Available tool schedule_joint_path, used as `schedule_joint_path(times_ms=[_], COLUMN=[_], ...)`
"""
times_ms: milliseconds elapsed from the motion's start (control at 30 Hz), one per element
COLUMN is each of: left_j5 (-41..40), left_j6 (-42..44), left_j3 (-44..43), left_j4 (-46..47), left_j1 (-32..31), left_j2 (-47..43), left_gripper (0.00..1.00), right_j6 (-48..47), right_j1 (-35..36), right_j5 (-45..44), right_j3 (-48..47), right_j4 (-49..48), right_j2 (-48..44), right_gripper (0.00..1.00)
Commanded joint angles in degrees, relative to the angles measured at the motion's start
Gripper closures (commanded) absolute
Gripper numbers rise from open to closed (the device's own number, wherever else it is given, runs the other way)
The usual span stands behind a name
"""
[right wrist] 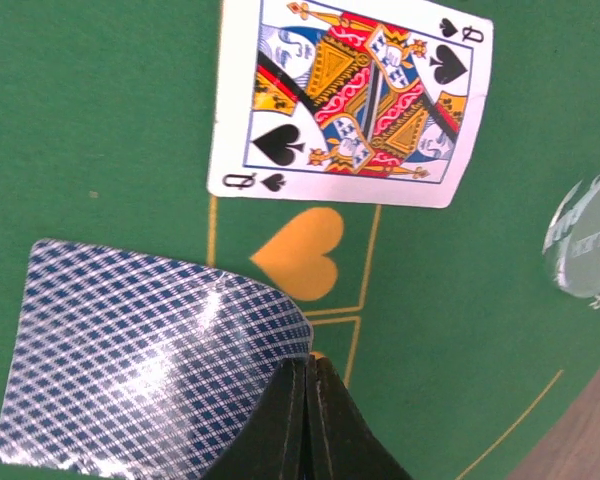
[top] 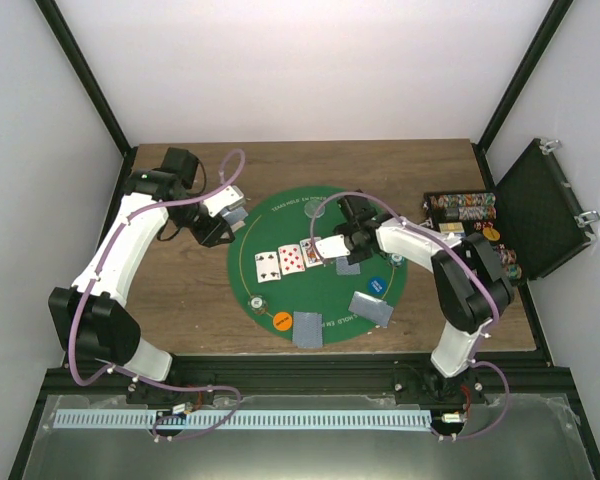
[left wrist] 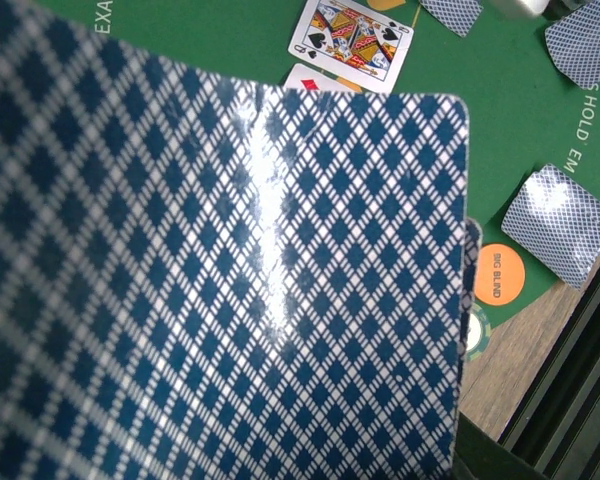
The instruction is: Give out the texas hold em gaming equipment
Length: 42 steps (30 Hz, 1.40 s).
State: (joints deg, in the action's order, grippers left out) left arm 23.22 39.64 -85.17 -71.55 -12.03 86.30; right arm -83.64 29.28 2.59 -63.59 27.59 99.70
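On the round green mat (top: 280,215), three cards lie face up in a row (top: 292,257); the queen of spades (right wrist: 350,100) is nearest my right gripper. My right gripper (right wrist: 308,362) hangs low over the mat, shut on the corner of a blue-backed card (right wrist: 150,370) held face down. My left gripper (top: 225,218) hovers at the mat's left edge. It is shut on a deck of cards (left wrist: 230,290) whose back hides its fingers in the left wrist view. An orange disc (top: 282,321), a blue disc (top: 377,285), a clear disc (right wrist: 585,240) and a small chip (top: 255,301) rest on the mat.
Face-down cards lie at the mat's near side (top: 307,328), near right (top: 370,308) and under my right wrist (top: 348,267). An open black case (top: 540,205) with chip rows (top: 462,208) stands at the right. The table's near edge is a black rail (top: 300,360).
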Motion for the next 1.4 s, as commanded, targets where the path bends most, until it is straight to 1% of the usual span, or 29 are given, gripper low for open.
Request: schedule_joint_path(times_ms=[0, 167, 467, 1033, 1267, 1333, 1367], left_j5=[0.8, 0.8, 0.8, 0.8, 0.9, 0.9, 0.9], left_j6=[0.4, 0.4, 0.4, 0.4, 0.5, 0.4, 0.4], left_j3=[0.2, 0.1, 0.3, 0.2, 0.1, 0.0, -0.1], left_j4=[0.8, 0.9, 0.8, 0.8, 0.7, 0.7, 0.7], left_j1=[0.3, 0.4, 0.6, 1.0, 1.0, 1.0, 1.0], left_j2=[-1.6, -1.4, -1.7, -1.8, -1.7, -1.6, -1.6], left_gripper=[0.59, 0.59, 0.59, 0.59, 0.59, 0.59, 0.59], right_j6=[-6.2, -7.3, -4.2, 4.7, 7.8, 8.1, 8.2], right_j1=[0.5, 0.7, 0.6, 0.2, 0.0, 0.0, 0.0], right_j5=[-1.1, 0.2, 2.8, 1.5, 1.1, 1.1, 1.3], right_j3=[0.0, -0.6, -4.8, -10.4, -10.4, -9.8, -9.5], right_j4=[-6.4, -8.3, -9.0, -9.0, -8.1, -8.2, -8.3], right_j2=[1.7, 3.9, 8.7, 13.1, 13.3, 12.9, 12.6], right_gripper=[0.99, 0.99, 0.99, 0.99, 0.99, 0.96, 0.92])
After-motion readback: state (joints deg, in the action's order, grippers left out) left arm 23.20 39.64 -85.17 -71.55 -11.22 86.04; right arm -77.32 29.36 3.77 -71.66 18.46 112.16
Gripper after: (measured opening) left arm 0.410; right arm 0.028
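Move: The right hand already pinches a face-down card; its free spot beside the queen of spades lies about 1 cm ahead, 2 cm left and 4 cm below. The queen is some 8 cm left and 1 cm ahead, the dealer button about 13 cm ahead and 8 cm left, the blue blind button some 8 cm back and 9 cm right. From the left hand, that spot is roughly 5 cm ahead, 28 cm right and 19 cm below. The right hand carries the still-pinched card about 5 cm forward, some 3 cm left and slightly down beside the queen. ##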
